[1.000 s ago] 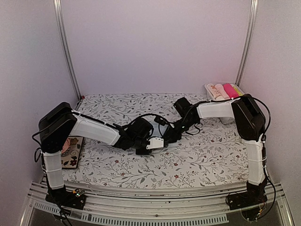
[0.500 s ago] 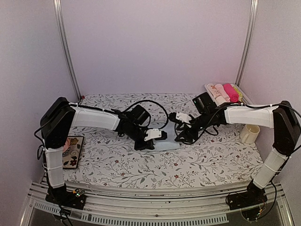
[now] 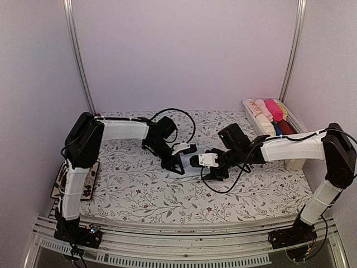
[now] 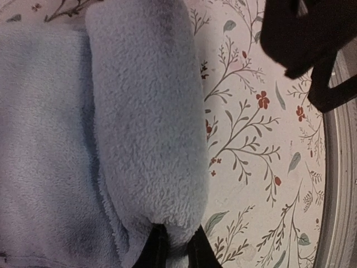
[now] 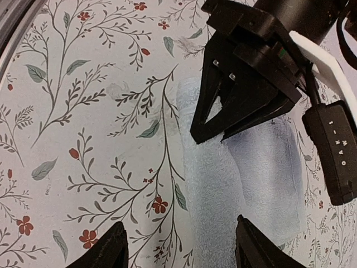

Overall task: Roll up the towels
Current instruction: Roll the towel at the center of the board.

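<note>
The light blue towel [image 4: 39,139] lies on the flowered table cover at mid-table, one side of it wound into a thick roll [image 4: 145,123]. My left gripper [image 4: 173,251] is shut on the near end of that roll. From above, the left gripper [image 3: 179,166] and the right gripper [image 3: 196,162] meet over the towel [image 3: 193,171]. My right gripper [image 5: 181,251] is open and hovers over the free end of the roll, one finger above the cloth and the other above bare cover. The left gripper [image 5: 245,84] faces it. A cream cup [image 3: 295,164] peeks from behind my right forearm.
A white basket [image 3: 294,120] at the back right holds several rolled cloths in cream, pink, hot pink, dark blue and maroon. A patterned card [image 3: 70,181] lies at the left edge of the cover. Metal posts [image 3: 78,56] stand at the back corners.
My right arm has stretched out and shifted its gripper slightly to the front, over the towel, with its jaws spread wider. The left gripper has stayed shut on the roll.
</note>
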You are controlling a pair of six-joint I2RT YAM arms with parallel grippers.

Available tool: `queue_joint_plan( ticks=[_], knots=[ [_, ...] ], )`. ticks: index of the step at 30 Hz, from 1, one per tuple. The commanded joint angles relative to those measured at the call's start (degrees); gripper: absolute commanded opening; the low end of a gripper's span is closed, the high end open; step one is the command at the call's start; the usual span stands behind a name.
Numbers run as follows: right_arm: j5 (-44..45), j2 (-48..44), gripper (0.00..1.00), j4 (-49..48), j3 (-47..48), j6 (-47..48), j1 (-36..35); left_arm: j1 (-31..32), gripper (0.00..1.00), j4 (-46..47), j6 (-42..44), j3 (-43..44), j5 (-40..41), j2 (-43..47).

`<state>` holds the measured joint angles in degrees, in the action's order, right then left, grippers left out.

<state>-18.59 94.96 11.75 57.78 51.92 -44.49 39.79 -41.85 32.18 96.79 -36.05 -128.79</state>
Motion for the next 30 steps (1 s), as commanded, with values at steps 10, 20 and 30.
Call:
queue_joint_plan(
  ticks=[10, 20, 30],
  knots=[
    [9.17, 11.53, 0.63, -7.96, 4.61, 3.8, -1.39, -3.23, 0.07, -9.65, -0.55, 5.4, -10.02, -7.58],
    [12.57, 17.25, 0.26, -7.75, 7.24, 2.12, -1.83, -4.29, 0.12, -9.75, -0.51, 5.11, -11.75, -8.12],
    [6.63, 16.67, 0.05, 0.76, 9.9, -0.69, -1.88, -4.84, 0.67, -3.83, -4.04, -0.39, 1.85, 1.43]
  ],
)
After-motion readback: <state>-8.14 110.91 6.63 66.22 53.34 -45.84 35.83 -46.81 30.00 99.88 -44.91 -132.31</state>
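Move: Some 5 cm ahead, 2 cm to the left and 6 cm below the open right hand is the right-hand part of the blue towel's roll, which runs left to right. The left fingers, already shut on the roll, are about 13 cm left of the right hand and 5 cm farther out, 6 cm lower; from them that right part lies 11 cm to the right, level. The flat towel's middle is about 7 cm farther out than the roll. Reaching down about 6 cm and forward 5 cm, slightly leftward, the right hand brings its open fingers around the roll's right part and closes them to pinch it, tilting only some 10 degrees. The left hand keeps its pinch near the roll's left end, turning it forward another 10–15 degrees almost in place, then opens wide around the roll and starts easing left. ##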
